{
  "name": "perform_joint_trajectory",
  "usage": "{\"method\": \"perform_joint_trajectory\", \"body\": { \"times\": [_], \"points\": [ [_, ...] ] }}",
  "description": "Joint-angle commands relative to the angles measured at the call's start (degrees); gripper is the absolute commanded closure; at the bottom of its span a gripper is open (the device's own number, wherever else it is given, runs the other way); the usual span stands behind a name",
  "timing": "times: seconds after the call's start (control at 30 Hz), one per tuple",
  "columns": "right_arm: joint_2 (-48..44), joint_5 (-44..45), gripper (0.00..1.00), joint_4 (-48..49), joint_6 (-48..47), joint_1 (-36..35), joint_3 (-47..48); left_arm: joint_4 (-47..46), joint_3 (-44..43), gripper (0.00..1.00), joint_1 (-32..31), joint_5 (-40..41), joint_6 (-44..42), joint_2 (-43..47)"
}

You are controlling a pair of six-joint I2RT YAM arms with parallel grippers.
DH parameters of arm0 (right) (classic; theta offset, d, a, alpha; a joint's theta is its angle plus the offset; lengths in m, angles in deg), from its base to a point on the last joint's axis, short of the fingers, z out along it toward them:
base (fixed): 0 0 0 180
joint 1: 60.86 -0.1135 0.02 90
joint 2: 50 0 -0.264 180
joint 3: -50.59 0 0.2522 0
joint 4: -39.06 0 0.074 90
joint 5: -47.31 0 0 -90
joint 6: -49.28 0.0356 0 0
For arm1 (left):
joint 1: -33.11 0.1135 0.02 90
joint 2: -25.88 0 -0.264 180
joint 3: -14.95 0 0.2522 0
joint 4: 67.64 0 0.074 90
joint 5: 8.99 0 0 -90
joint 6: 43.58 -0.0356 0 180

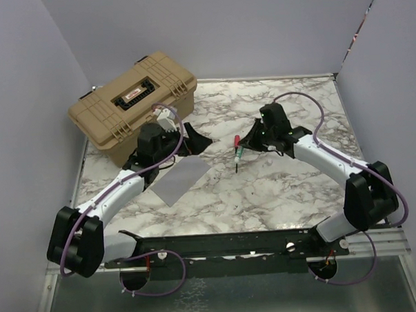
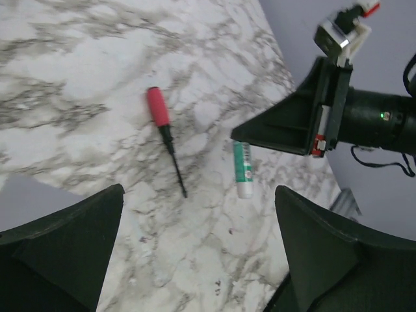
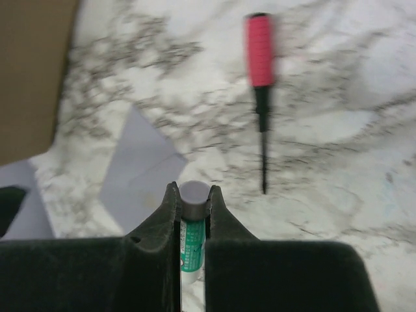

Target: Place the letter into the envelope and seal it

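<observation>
The pale grey envelope (image 1: 180,179) lies flat on the marble table, just in front of the left arm; in the right wrist view the envelope (image 3: 140,166) shows a folded flap line. The letter is out of view. My right gripper (image 3: 193,195) is shut on a green-and-white glue stick (image 3: 192,244), whose grey cap pokes out between the fingertips. Seen from above, the right gripper (image 1: 242,147) is at the table's middle, right of the envelope. My left gripper (image 2: 198,195) is wide open over bare marble, nothing between its fingers (image 2: 71,240); from above, the left gripper (image 1: 185,144) hovers near the case.
A red-handled screwdriver (image 3: 262,78) lies on the marble beside the glue stick (image 2: 242,170), also visible as the screwdriver (image 2: 166,133) in the left wrist view. A big tan hard case (image 1: 133,104) stands at the back left. Walls enclose the table.
</observation>
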Motion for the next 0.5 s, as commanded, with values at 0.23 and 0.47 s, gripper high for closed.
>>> {"method": "perform_joint_trajectory", "body": {
  "times": [0.23, 0.47],
  "points": [
    [-10.34, -29.74, 1.0, 39.64, -10.52, -0.07, -5.18, -12.77, -9.07, 0.13, -8.34, -10.73, 8.57, -6.99],
    [-10.11, -34.61, 1.0, 45.85, -7.74, -0.04, -4.85, -17.37, -9.09, 0.37, -8.44, -12.34, 12.98, -7.78]
  ]
}}
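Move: The green glue stick, held in the right fingers, is about 15 cm to the left hand's right, roughly level with it fore and aft and 10 cm lower. The envelope lies some 5 cm back and 5 cm left of that hand, 18 cm below. From the right hand, the open left gripper is about 15 cm left and 8 cm higher, neither ahead nor back; the screwdriver lies 3 cm ahead, straight on, 10 cm below. The right hand keeps its pinch on the glue stick's end and lifts it fast, about 17 cm up and 8 cm left towards the left gripper, while its wrist swings the fingers up from steeply down to nearly level and turns them counter-clockwise. The left hand comes to meet it, right and then mostly up with a little back, its wrist turning somewhat clockwise and its left side dipping, and the fingers begin to close from wide open to about two-thirds around the glue stick's free lower part, without a visible grip yet. ##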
